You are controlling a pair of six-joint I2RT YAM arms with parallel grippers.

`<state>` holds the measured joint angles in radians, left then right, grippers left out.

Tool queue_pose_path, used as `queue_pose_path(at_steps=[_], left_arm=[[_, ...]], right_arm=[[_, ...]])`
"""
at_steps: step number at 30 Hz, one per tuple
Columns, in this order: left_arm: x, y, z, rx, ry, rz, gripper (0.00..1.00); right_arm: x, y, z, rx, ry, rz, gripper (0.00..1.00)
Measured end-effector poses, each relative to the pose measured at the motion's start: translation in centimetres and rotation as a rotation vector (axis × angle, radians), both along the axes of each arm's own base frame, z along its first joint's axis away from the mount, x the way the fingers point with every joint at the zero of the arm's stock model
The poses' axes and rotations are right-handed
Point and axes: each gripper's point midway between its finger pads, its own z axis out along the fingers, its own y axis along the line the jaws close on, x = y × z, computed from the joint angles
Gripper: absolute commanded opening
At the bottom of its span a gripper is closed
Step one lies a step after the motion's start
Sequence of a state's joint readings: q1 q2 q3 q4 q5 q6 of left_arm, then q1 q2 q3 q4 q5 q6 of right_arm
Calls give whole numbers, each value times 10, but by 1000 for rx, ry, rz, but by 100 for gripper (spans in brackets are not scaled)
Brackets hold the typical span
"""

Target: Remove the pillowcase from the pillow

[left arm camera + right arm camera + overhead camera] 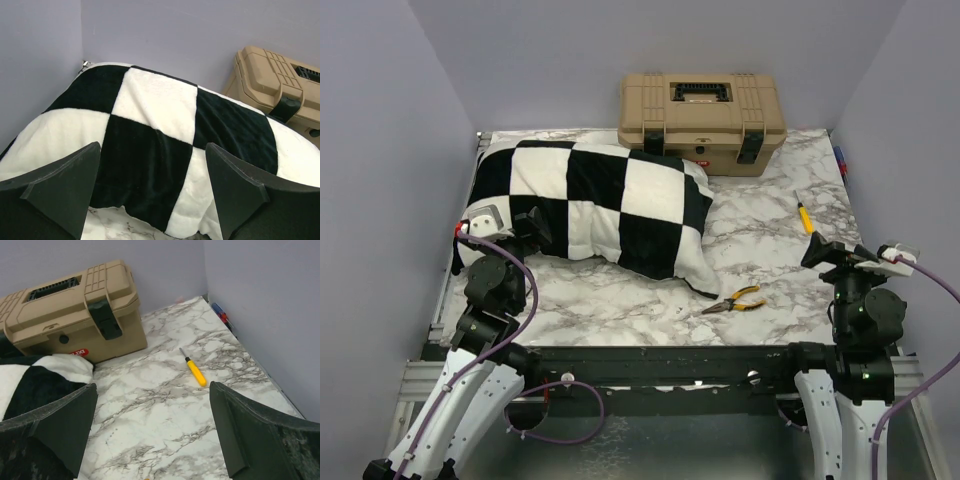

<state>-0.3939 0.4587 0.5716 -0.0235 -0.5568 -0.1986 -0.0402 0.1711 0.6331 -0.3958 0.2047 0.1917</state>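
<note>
The black and white checkered pillowcase [595, 205] lies plump on the left back part of the marble table, and the pillow inside it is hidden. My left gripper [533, 226] is open at the pillowcase's near left edge. In the left wrist view the left gripper [152, 165] frames a black and a white square of the pillowcase [160, 110], with nothing between its fingers. My right gripper [826, 250] hovers open over the table's right side, far from the pillowcase. The right wrist view shows the right gripper [153, 400] above bare marble, with a corner of the pillowcase [45, 377] at the left.
A tan toolbox [701, 120] stands at the back, touching the pillowcase's far right corner. A yellow screwdriver [805, 217] lies ahead of the right gripper, and yellow-handled pliers [735, 301] lie near the front middle. Grey walls close in the table on three sides.
</note>
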Motion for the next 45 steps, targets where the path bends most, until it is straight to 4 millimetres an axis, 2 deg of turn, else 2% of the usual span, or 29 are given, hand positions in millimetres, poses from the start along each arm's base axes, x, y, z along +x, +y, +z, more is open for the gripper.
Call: queue_pose_path(at_steps=[8, 14, 18, 23, 26, 31, 39, 41, 45], left_arm=[[0, 0, 0, 0, 0, 0, 87], [-3, 1, 4, -8, -17, 0, 87], [-6, 3, 8, -15, -34, 0, 87], [-11, 4, 13, -24, -56, -4, 87], [-13, 4, 15, -29, -68, -8, 87], [-17, 2, 18, -36, -83, -19, 87], [-20, 0, 21, -43, -97, -34, 87], [-21, -1, 22, -45, -101, -40, 87], [-24, -1, 25, -50, -113, -42, 87]], right_arm=[[2, 0, -3, 4, 17, 2, 100], [13, 7, -5, 32, 94, 34, 100], [32, 14, -5, 85, 198, 67, 100], [72, 26, -11, 224, 365, 92, 100], [89, 43, -36, 312, 465, 156, 100], [95, 79, -81, 439, 598, 314, 100], [128, 132, -113, 577, 700, 527, 100], [135, 155, -122, 582, 743, 586, 100], [150, 202, -126, 571, 788, 701, 100]])
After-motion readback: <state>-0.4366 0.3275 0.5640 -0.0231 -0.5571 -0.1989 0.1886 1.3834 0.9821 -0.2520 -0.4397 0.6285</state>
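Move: Ahead and well to the left of the right hand lies the right end of the pillow in its pillowcase, about 11 cm farther out, 25 cm to the left and 19 cm below. The pliers lie roughly 8 cm back and 17 cm left, the screwdriver some 15 cm ahead and 4 cm right; the toolbox stands about 37 cm ahead, 24 cm left. From the left hand, that pillow end is some 37 cm right and 5 cm ahead. Swinging in towards the pillow's right end, the right hand first reaches forward, then sinks and sweeps left, some 20 cm left, 15 cm forward and 13 cm down in all. Its wrist rolls and turns left, so the open fingers go from nearly level to slanting down, forward and left across the cloth's edge. The left hand, open, eases about 3 cm up and back. ##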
